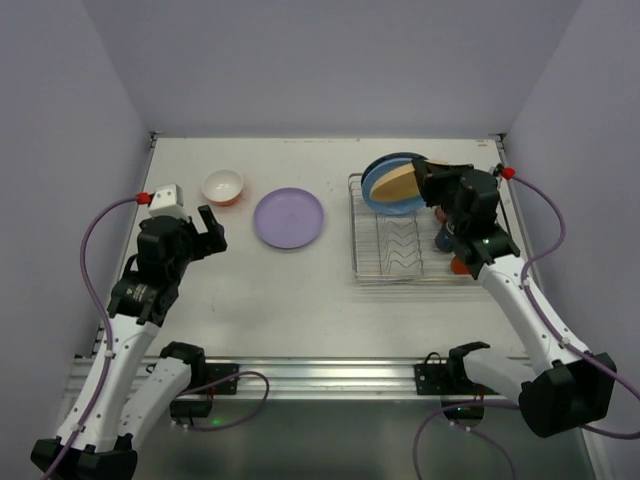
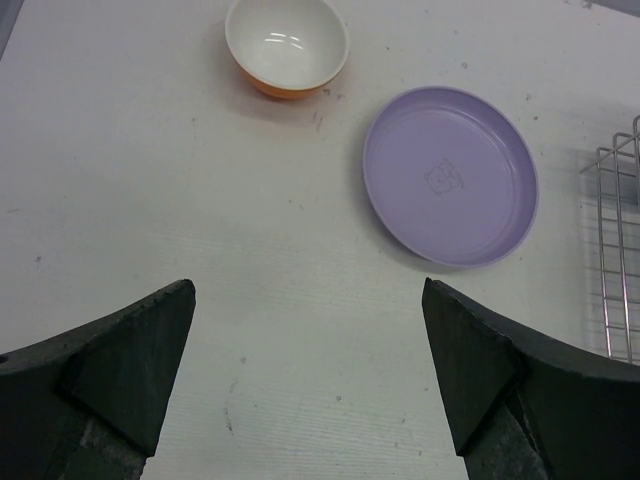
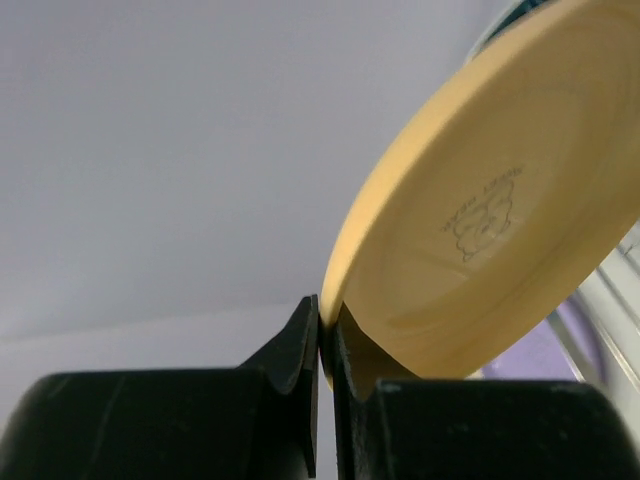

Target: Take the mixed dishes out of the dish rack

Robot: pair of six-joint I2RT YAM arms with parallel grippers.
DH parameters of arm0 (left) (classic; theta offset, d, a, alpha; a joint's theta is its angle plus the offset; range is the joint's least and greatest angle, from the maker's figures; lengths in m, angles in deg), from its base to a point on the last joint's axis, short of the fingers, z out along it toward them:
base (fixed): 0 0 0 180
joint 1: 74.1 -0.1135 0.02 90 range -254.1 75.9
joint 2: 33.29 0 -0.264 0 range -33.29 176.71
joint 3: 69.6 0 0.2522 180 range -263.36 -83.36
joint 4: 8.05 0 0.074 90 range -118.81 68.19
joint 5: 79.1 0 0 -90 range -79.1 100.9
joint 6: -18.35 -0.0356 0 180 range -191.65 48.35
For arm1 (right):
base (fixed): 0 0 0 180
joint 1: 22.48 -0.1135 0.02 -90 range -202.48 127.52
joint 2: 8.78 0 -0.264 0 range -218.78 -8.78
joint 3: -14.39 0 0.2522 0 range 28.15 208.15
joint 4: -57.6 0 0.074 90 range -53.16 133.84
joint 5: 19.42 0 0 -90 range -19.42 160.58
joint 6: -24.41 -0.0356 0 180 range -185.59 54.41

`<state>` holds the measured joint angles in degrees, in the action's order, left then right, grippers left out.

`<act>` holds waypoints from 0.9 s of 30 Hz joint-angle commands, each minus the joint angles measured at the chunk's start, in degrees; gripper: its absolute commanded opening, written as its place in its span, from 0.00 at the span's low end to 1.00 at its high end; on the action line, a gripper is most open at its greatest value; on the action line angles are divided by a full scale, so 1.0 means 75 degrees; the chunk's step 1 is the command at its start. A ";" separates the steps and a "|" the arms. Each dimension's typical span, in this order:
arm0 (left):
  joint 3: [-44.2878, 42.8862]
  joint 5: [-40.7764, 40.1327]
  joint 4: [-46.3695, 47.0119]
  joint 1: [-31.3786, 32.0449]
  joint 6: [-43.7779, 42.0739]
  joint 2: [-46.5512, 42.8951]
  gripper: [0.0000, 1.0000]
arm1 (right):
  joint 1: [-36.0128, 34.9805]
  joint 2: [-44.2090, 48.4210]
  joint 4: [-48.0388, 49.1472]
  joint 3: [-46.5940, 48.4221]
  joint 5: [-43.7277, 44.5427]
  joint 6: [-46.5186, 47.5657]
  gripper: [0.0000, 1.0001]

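Note:
My right gripper (image 3: 327,325) is shut on the rim of a yellow plate (image 3: 490,230), holding it tilted above the far end of the silver wire dish rack (image 1: 392,252). In the top view the yellow plate (image 1: 398,182) overlaps a blue plate (image 1: 384,196) that stands in the rack behind it. A lilac plate (image 1: 288,218) and a small orange bowl (image 1: 223,187) with a white inside lie on the table to the rack's left. My left gripper (image 2: 310,380) hangs open over bare table, short of the lilac plate (image 2: 450,175) and the orange bowl (image 2: 287,45).
Dark and orange mugs (image 1: 455,262) show partly at the rack's right side, under my right arm. Grey walls close in the table on the left, right and far sides. The rack's corner (image 2: 615,250) shows at the right edge of the left wrist view.

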<state>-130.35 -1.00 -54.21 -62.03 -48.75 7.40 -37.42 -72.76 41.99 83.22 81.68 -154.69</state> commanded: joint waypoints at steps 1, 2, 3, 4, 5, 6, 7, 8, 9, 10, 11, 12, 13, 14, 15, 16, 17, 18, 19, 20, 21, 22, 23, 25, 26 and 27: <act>-0.0064 -0.0206 0.0137 0.0030 -0.0123 -0.0105 1.00 | -0.0059 0.0795 0.1437 -0.0146 -0.1414 0.2669 0.00; -0.0099 -0.0206 0.0137 0.0030 -0.0123 -0.0093 1.00 | -0.0070 0.0960 0.1755 -0.0217 -0.1420 0.2681 0.00; -0.0145 -0.0253 0.0148 0.0030 -0.0123 -0.0058 1.00 | -0.0256 0.1124 0.2164 -0.0345 -0.2128 0.3829 0.00; -0.0390 -0.0276 0.0079 0.0030 -0.0007 -0.0011 1.00 | -0.0421 0.1288 0.2470 -0.0439 -0.2205 0.4258 0.00; -0.0612 -0.0276 -0.0200 0.0030 0.0110 0.0140 1.00 | -0.0596 0.1510 0.2415 -0.0440 -0.2275 0.5202 0.00; -0.0858 -0.0172 -0.0307 0.0030 0.0227 0.0211 1.00 | -0.0842 0.1558 0.2298 -0.0336 -0.2508 0.5780 0.00; -0.1104 -0.0009 -0.0355 0.0030 0.0356 0.0281 1.00 | -0.1482 0.1547 0.1914 -0.0010 -0.2661 0.6494 0.00; -0.1641 0.0364 -0.0425 0.0030 0.0439 0.0468 1.00 | -0.1837 0.1501 0.1586 0.0202 -0.2813 0.7766 0.00; -0.1948 0.0588 -0.0472 0.0030 0.0521 0.0574 1.00 | -0.2548 0.1326 0.1269 0.0390 -0.3337 0.8358 0.00; -0.2241 0.0858 -0.0519 0.0030 0.0626 0.0726 1.00 | -0.2880 0.1255 0.0651 0.0647 -0.3644 0.8968 0.00; -0.2858 0.1440 -0.0659 0.0030 0.0685 0.1052 1.00 | -0.3243 0.1219 0.0332 0.0708 -0.3647 1.0018 0.00; -0.3143 0.1783 -0.0741 0.0030 0.0744 0.1218 1.00 | -0.4070 0.1300 0.0015 0.0685 -0.3276 1.0562 0.00; -0.3366 0.2146 -0.0800 0.0030 0.0849 0.1370 1.00 | -0.4554 0.1382 -0.0290 0.0441 -0.3005 1.1194 0.00; -0.3589 0.3112 -0.0743 0.0030 0.0873 0.1592 1.00 | -0.5069 0.1464 -0.0386 0.0288 -0.2538 1.2500 0.00; -0.3568 0.3725 -0.0626 0.0030 0.0885 0.1676 1.00 | -0.6130 0.1511 -0.0468 0.0112 -0.1942 1.3023 0.00; -0.3533 0.4253 -0.0439 0.0030 0.0908 0.1769 1.00 | -0.6582 0.1466 -0.0527 -0.0191 -0.0799 1.3492 0.00; -0.3475 0.5071 -0.0414 0.0030 0.0931 0.1979 1.00 | -0.6911 0.1361 -0.0678 -0.0240 -0.0451 1.4182 0.00; -0.3335 0.5334 -0.0426 0.0030 0.0932 0.2063 1.00 | -0.7402 0.1220 -0.0958 -0.0218 -0.0251 1.4386 0.00; -0.3229 0.5511 -0.0426 0.0030 0.0874 0.2179 1.00 | -0.7592 0.0836 -0.1355 -0.0136 0.0308 1.4608 0.00; -0.3124 0.5478 -0.0461 0.0054 0.0850 0.2215 1.00 | -0.7745 0.0600 -0.1591 -0.0031 0.0558 1.4726 0.00; -0.2937 0.5443 -0.0507 0.0066 0.0757 0.2227 1.00 | -0.8060 0.0343 -0.2023 0.0214 0.0804 1.4797 0.00; -0.2842 0.5419 -0.0543 0.0089 0.0710 0.2227 1.00 | -0.8202 -0.0182 -0.2259 0.0355 0.1177 1.4868 0.00; -0.2737 0.5303 -0.0566 0.0228 0.0674 0.2251 1.00 | -0.8319 -0.0442 -0.2459 0.0508 0.1297 1.4984 0.00; -0.2572 0.5092 -0.0764 0.0439 0.0487 0.2344 1.00 | -0.8613 -0.1144 -0.2858 0.0905 0.1566 1.5102 0.00; -0.2549 0.4685 -0.0870 0.0754 0.0417 0.2461 1.00 | -0.8741 -0.1334 -0.2929 0.1024 0.1858 1.5219 0.00; -0.2525 0.4414 -0.0964 0.0931 0.0323 0.2497 1.00 | -0.8777 -0.1486 -0.2999 0.1118 0.1919 1.5266 0.00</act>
<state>-149.62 32.70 -58.97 -58.84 -43.97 26.02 -101.35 -81.66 24.01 86.50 87.14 -47.16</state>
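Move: The yellow plate, already gripped in the right hand over the rack, lies some 43 cm right of the left hand, 14 cm farther out and about 6 cm higher; the purple plate lies 17 cm ahead of the left hand and 16 cm right, the bowl 27 cm ahead and 2 cm left. For the right hand, the open table before the purple plate is about 20 cm back and 24 cm left, 32 cm below; the purple plate is 27 cm left and 4 cm ahead, the blue plate 7 cm ahead, just right and 20 cm below. Keep the right fingers shut on the yellow plate's rim and swing it back and left, about 25 cm each way, rising 7 cm on the way and then sinking 20, rolling the wrist over and turning it counter-clockwise. Bring the open left gripper up, some 12 cm right and partly down again towards the plate, turning clockwise about 30 degrees; don't close it. ##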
